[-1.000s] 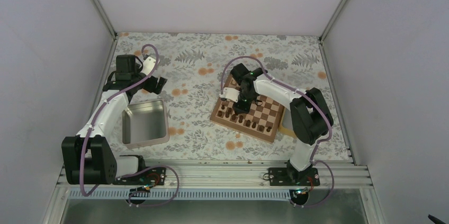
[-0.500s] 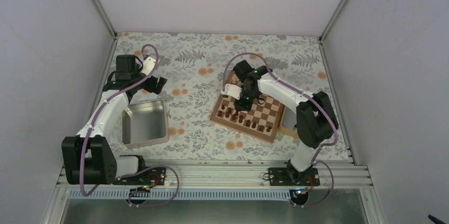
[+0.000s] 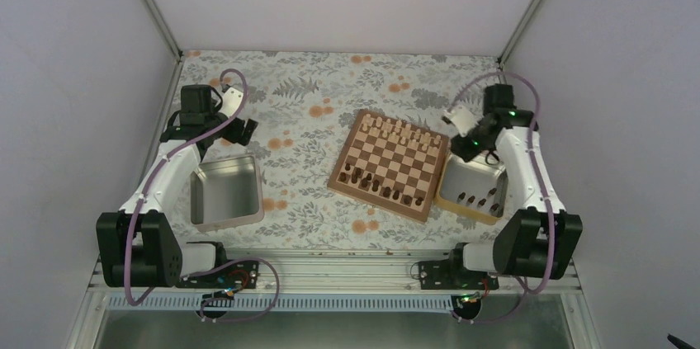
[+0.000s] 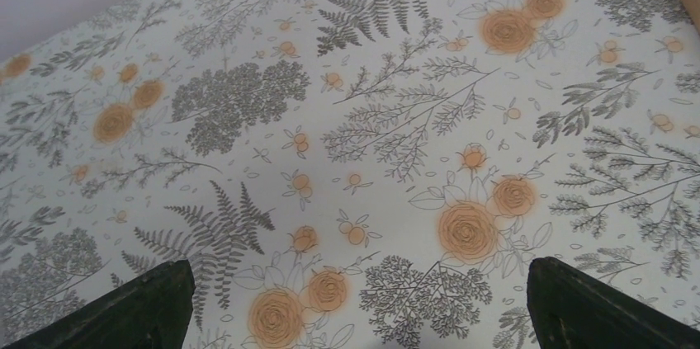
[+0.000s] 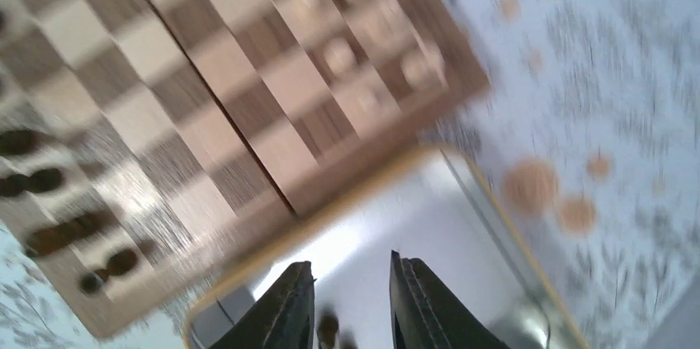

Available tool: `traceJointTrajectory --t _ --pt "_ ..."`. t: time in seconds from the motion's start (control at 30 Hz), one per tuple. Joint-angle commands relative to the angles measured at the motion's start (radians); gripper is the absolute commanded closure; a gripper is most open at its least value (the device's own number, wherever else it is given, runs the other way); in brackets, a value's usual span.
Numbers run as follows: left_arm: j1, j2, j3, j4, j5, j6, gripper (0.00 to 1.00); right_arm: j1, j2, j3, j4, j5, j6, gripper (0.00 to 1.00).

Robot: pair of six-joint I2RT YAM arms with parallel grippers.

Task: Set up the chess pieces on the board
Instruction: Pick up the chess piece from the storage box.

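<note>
The board (image 3: 390,163) lies mid-table. Dark chess pieces (image 3: 373,182) stand in its two near rows, and pale pieces (image 3: 398,128) line its far edge. My right gripper (image 3: 472,149) hovers over the far end of a light tray (image 3: 446,192) at the board's right, which holds more dark pieces (image 3: 476,198). The right wrist view is blurred. There the gripper (image 5: 350,262) is open with nothing between its fingers. The tray rim (image 5: 330,200), a dark piece (image 5: 328,328) and the board (image 5: 206,77) lie below. My left gripper (image 3: 248,128) (image 4: 357,265) is wide open over the floral cloth.
A grey metal tin (image 3: 224,192) sits at the near left beside the left arm. The floral cloth (image 3: 305,118) covers the table. Walls close in on the left, right and far sides. The tray touches the board's right edge.
My right arm has swung from over the board's left half to the right, above the tray, and its jaws have widened. The left arm has not moved.
</note>
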Motion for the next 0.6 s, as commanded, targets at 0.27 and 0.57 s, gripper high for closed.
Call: traceJointTrajectory --t 0.27,0.57 --pt "-0.007 0.152 0.042 0.000 -0.082 -0.014 0.00 -0.253 -0.057 -0.198 -0.083 0.008 -0.069 0.74" --pt "-0.007 0.145 0.037 0.007 -0.125 -0.023 0.00 -0.251 -0.102 -0.372 0.023 0.109 -0.082 0.73"
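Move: The dark piece nearest the board in the storage box is next; it is about 9 cm back, 7 cm to the right and 14 cm below the empty right hand. A second dark piece stands 3 cm right of it and 1 cm nearer the base; another is some 8 cm right of it and 2 cm farther out. The chessboard's middle is 15 cm left of the hand and 1 cm ahead. From the left hand the target is about 15 cm back and 59 cm right. Towards the dark pieces left in the storage box, the right hand first swings right about 6.5 cm, then draws back and sinks in step, about 9 cm each, tipping some 15 degrees nearer to vertical and turning slightly clockwise, its fingers kept slightly open. The left hand, wide open and empty, sinks about 6 cm over bare table, tipping down 10 degrees. ##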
